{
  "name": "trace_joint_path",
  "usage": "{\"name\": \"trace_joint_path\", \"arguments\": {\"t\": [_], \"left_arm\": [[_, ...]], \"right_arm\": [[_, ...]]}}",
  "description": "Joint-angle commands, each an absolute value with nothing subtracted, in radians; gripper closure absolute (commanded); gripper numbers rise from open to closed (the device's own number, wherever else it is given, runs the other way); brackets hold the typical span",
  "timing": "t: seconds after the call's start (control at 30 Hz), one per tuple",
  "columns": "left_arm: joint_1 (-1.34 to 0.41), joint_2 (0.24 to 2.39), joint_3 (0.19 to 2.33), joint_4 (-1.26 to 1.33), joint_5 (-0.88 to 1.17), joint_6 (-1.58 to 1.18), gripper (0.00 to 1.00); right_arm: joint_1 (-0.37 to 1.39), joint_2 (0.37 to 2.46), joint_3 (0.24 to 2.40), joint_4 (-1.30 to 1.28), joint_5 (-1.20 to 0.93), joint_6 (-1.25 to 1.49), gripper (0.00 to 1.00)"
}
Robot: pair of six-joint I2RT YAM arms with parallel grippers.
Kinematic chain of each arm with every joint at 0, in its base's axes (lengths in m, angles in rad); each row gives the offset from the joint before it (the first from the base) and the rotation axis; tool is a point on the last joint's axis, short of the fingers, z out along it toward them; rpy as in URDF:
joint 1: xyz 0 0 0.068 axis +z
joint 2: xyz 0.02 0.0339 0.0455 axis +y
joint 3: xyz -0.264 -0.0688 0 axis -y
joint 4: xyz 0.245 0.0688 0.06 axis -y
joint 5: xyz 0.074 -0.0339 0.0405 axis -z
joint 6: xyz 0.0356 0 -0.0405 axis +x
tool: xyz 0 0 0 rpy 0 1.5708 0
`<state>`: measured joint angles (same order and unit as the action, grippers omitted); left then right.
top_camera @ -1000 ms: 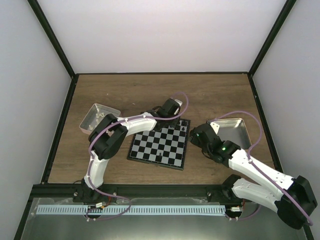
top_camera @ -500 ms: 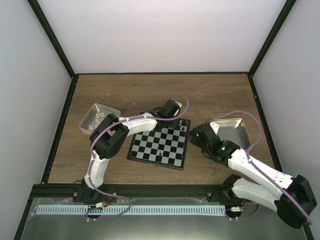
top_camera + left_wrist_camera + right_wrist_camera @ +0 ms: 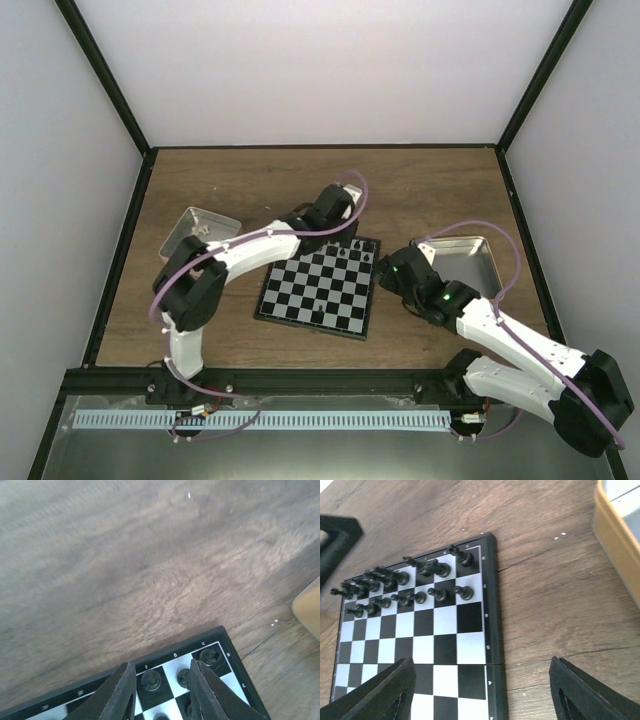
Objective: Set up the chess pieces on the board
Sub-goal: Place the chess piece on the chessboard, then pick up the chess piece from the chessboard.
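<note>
The board (image 3: 318, 290) lies in the middle of the table. Black chess pieces (image 3: 395, 582) fill two rows along its far side, and one more piece (image 3: 317, 317) stands near the front edge. My left gripper (image 3: 161, 666) hovers over the board's far right corner (image 3: 220, 645), jaws a little apart, open, with nothing between them. Below its fingers stand a back-row piece (image 3: 150, 680) and the corner piece (image 3: 209, 656). From above, the left gripper (image 3: 338, 228) sits just behind the far edge. My right gripper (image 3: 480, 680) hangs wide open and empty over the board's right edge (image 3: 495, 630).
A tan-rimmed tin (image 3: 470, 260) stands right of the board, its wall near my right wrist (image 3: 615, 535). A pinkish tin (image 3: 195, 232) with cream pieces sits at the left. Bare wood lies behind the board (image 3: 150, 555).
My left gripper has opened and drawn up and back from the board's far right squares, leaving a piece standing there. The right arm has not moved.
</note>
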<state>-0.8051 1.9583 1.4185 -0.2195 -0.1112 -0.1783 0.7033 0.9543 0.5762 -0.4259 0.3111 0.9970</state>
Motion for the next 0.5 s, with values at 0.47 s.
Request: {"name": "trace_joint_path", "arguments": {"t": [0.47], "left_arm": [[-0.792, 1.166, 0.970, -0.171, -0.444, -0.306, 0.41]], "right_arm": [[0.779, 1.113, 0.680, -0.271, 0.055, 0.834, 0.25]]}}
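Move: The pawn just set down stands about 7 cm straight below the left hand, with the corner rook 2 cm ahead and 7 cm to its right; the white pieces in the pink box lie some 39 cm left, 4 cm farther out and 9 cm lower. From the right hand, the stray black piece near the board's near edge is about 15 cm left, 3 cm back and 8 cm down, while the end pawn is 12 cm ahead and 3 cm left. The left hand, already clear of the pawn, climbs about 15 cm while swinging left some 12 cm and drawing back about 6 cm, away from the placed pieces and towards the pink box, its fingers spreading wider as they tip up and turn counter-clockwise. The open, empty right hand meanwhile slides left about 6 cm at nearly the same height, in over the board towards the stray black piece, turning some 15 degrees counter-clockwise and touching nothing. ##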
